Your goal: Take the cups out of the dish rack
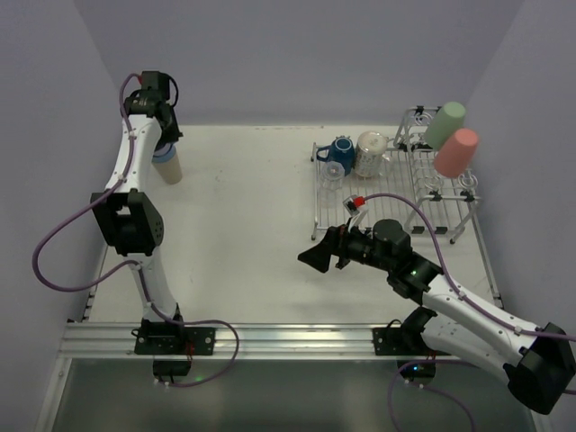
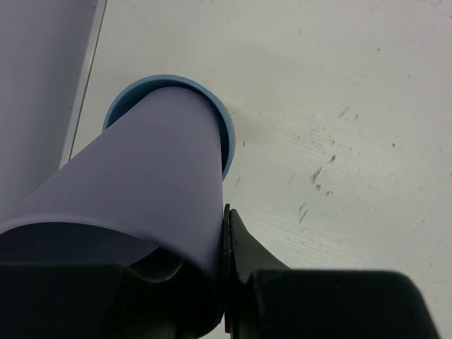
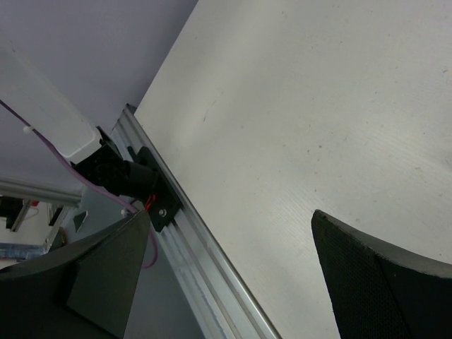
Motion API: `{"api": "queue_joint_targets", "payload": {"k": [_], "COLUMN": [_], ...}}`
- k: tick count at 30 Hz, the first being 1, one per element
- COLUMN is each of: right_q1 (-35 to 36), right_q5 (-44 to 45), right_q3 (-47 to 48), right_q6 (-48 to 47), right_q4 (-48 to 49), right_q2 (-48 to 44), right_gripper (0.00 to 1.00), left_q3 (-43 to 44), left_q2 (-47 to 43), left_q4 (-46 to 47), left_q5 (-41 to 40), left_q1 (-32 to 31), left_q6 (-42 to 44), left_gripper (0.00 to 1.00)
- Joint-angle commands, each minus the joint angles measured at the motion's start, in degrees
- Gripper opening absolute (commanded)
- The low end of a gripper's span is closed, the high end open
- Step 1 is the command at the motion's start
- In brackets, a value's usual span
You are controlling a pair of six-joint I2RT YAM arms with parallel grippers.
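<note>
My left gripper [image 1: 165, 135] is at the far left back of the table, shut on the wall of a lavender cup [image 2: 141, 183]. The lavender cup's bottom end sits inside a blue cup [image 2: 227, 134], which is nested in a beige cup [image 1: 172, 169] standing on the table. In the left wrist view the gripper [image 2: 224, 244] pinches the lavender rim, one finger inside. The dish rack [image 1: 396, 184] at the right back holds a dark-blue mug [image 1: 340, 153], a white speckled mug [image 1: 371, 153], a green cup [image 1: 445, 124] and a salmon-pink cup [image 1: 456, 151]. My right gripper [image 1: 317, 256] is open and empty, left of the rack's front corner, and the right wrist view [image 3: 231, 219] shows nothing between its fingers.
The left wall is close beside the cup stack. An aluminium rail [image 1: 270, 337] runs along the near table edge; it also shows in the right wrist view [image 3: 205, 261]. The right arm's purple cable loops over the rack's front.
</note>
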Motion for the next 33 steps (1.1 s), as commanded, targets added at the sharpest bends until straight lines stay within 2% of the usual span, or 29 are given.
{"api": "queue_joint_targets", "payload": {"k": [1, 3, 4, 6, 12, 20, 22, 23, 24, 27, 29, 33], "right_q1": [0.3, 0.3, 0.39, 0.39, 0.47, 0.39, 0.39, 0.47, 0.39, 0.56, 0.65, 0.82], "right_q5": [1.62, 1.88, 1.88, 1.8, 2.06, 2.58, 2.67, 2.76, 2.67, 2.67, 3.02, 4.16], "right_q3": [0.8, 0.8, 0.98, 1.24, 1.94, 2.91, 3.35, 3.61, 3.79, 4.93, 5.54, 8.61], "right_q6": [-1.17, -1.26, -1.35, -1.61, -1.88, -2.49, -2.58, -2.58, -2.58, -2.4, -2.32, -2.49], "right_q4": [0.85, 1.03, 1.03, 0.77, 0.41, -0.29, -0.46, -0.55, -0.64, -1.25, -1.61, -3.53], "right_q2": [0.38, 0.47, 0.73, 1.08, 2.57, 3.45, 3.54, 3.63, 3.63, 3.98, 4.07, 3.81], "right_gripper": [0.99, 0.99, 0.99, 0.99, 0.99, 0.99, 0.99, 0.99, 0.99, 0.99, 0.99, 0.99], "left_q3": [3.24, 3.77, 3.86, 4.03, 5.17, 6.84, 6.76, 6.67, 6.58, 6.23, 4.74, -1.49], "left_q2": [1.89, 2.6, 3.04, 3.31, 4.1, 4.89, 3.49, 2.79, 1.04, -3.26, -6.08, -16.96], "left_q4": [-1.92, -1.57, -1.3, -0.95, -0.25, 0.63, 1.77, 2.3, 2.82, 6.07, 8.18, 16.51], "left_q5": [2.53, 2.53, 2.36, 2.18, 2.36, 3.32, 3.85, 4.11, 4.64, 6.04, 7.53, 16.3], "left_q1": [1.14, 1.4, 1.4, 1.58, 2.02, 2.37, 2.28, 2.28, 2.37, 2.28, 2.19, 1.41], "left_q6": [4.61, 4.79, 4.87, 5.14, 5.58, 5.4, 5.05, 4.96, 4.7, 3.74, 2.86, 0.67], "left_gripper": [0.04, 0.11, 0.21, 0.32, 0.54, 0.6, 0.68, 0.75, 0.87, 0.96, 0.98, 0.99]}}
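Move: The blue cup's open mouth, where the left hand is taking the purple cup, is close below it: the blue cup's middle lies roughly 4 cm ahead, 4 cm left and 9 cm down. The beige cup it is nested in shares that spot, its middle some 12 cm down. The table's left edge runs about 11 cm left of this stack. From the right hand, the blue cup is about 33 cm ahead, 43 cm left and 9 cm below. The purple cup, already dipping bottom-first into the blue cup and pinched by its wall, is eased about 2 cm down, with as much forward and left, as the left fingers start to open. They spread wide and let go of it, and the hand rises clear by about 9 cm, quickening, drifting right, its fingertips tilting up some 15 degrees. ##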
